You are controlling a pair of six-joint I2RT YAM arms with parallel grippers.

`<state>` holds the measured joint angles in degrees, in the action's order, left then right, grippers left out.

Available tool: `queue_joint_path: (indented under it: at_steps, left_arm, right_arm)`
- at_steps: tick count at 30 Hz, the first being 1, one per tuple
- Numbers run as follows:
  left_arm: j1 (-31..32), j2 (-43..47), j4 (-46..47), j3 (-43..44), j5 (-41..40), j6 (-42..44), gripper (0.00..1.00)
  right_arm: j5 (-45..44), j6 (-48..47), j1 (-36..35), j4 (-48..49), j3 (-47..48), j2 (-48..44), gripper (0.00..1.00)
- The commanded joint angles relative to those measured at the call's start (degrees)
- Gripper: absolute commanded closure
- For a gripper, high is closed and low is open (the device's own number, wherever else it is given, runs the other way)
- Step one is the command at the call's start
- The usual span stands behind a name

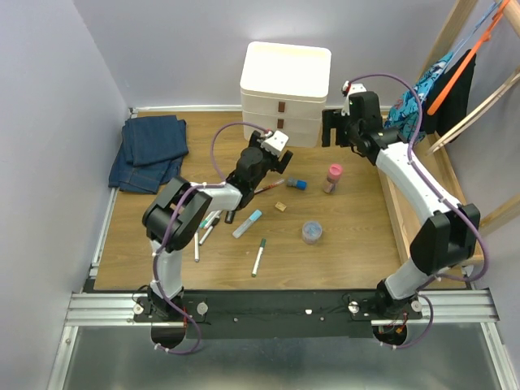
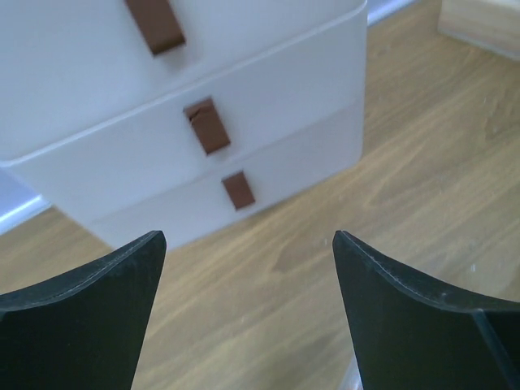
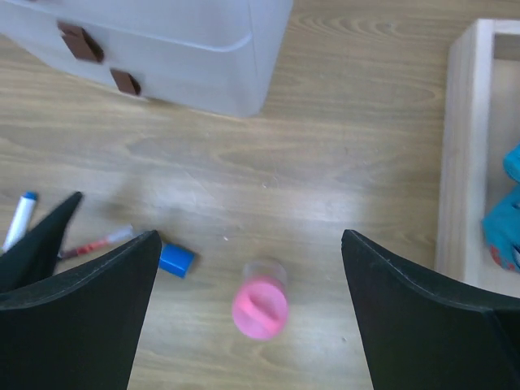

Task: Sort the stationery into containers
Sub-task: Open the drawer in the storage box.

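The cream three-drawer cabinet point(image 1: 284, 89) stands at the back with all its drawers pushed in; its brown handles point(image 2: 207, 126) fill the left wrist view. My left gripper point(image 1: 286, 162) point(image 2: 248, 236) hovers open just in front of it, empty. My right gripper point(image 1: 329, 128) point(image 3: 250, 236) hangs open and empty beside the cabinet, above a pink-lidded clear tube point(image 1: 332, 177) point(image 3: 260, 307). On the table lie a blue-capped piece point(image 1: 298, 184) point(image 3: 176, 259), a tan eraser point(image 1: 280, 206), a round clear jar point(image 1: 312, 232), a light-blue highlighter point(image 1: 247, 223), a green-capped pen point(image 1: 259, 256) and more pens point(image 1: 207, 223) by the left arm.
Folded blue jeans point(image 1: 150, 150) lie at the back left. A shallow wooden tray point(image 1: 398, 211) point(image 3: 463, 162) runs along the right side, with clothes on a wooden rack point(image 1: 455, 73) beyond it. A red pen point(image 3: 93, 244) lies left of the blue-capped piece.
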<state>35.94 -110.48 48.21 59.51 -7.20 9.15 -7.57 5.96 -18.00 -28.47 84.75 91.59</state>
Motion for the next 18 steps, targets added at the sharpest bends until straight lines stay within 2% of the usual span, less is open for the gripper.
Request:
queue_joint_path:
  at_steps: [1, 3, 4, 6, 9, 18]
  left_arm:
    - [0.5, -6.1, 5.9, 7.0, -3.4, -2.1, 0.16]
    - [0.5, -7.7, 4.9, 9.1, -2.5, -1.5, 0.26]
    - [0.5, -9.0, 2.5, 11.5, -2.1, -1.5, 0.34]
    - [0.4, -10.3, -0.8, 13.8, -3.5, -3.2, 0.4]
    - [-0.4, -10.8, -8.3, 17.7, -6.6, -10.3, 0.4]
    - [-1.2, -14.2, -31.2, 29.7, -5.2, -17.7, 0.39]
  right_arm:
    - [3.4, 4.1, 0.7, 4.3, 3.8, 4.4, 0.0]
    - [3.5, 3.7, 0.9, 4.9, 4.5, 5.0, 0.0]
    - [3.3, 3.7, 1.1, 5.2, 4.5, 5.4, 0.0]
    - [2.6, 4.1, 1.4, 5.9, 4.8, 5.8, 0.0]
    - [2.4, 5.1, 2.2, 6.0, 5.9, 6.3, 0.0]
    - [3.4, 7.0, 4.6, 6.8, 9.4, 8.3, 0.0]
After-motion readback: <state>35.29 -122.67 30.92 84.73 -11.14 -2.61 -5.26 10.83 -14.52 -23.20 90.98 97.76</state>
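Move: The middle drawer's handle lies about 11 cm ahead of my left hand, 2 cm to its right and some 4 cm lower. The top drawer's handle is right above it, about 4 cm higher than my hand. Down on the table, about 15 cm lower, the blue-capped bottle lies 7 cm to my left hand's right and 1 cm back. From my right hand the middle handle is some 13 cm ahead, 18 cm to the left and 11 cm below. My left hand pushes on about 7 cm forward and 3 cm or so to the right, nearly level, towards the middle drawer's handle, and stops short of the drawer front. On the way I narrow the open fingers to roughly 60 percent and, late on, tip them down nearly 10 degrees. My right hand, wide open and empty, goes about 5 cm forward beside the box's right side, dipping slightly and then rising. ##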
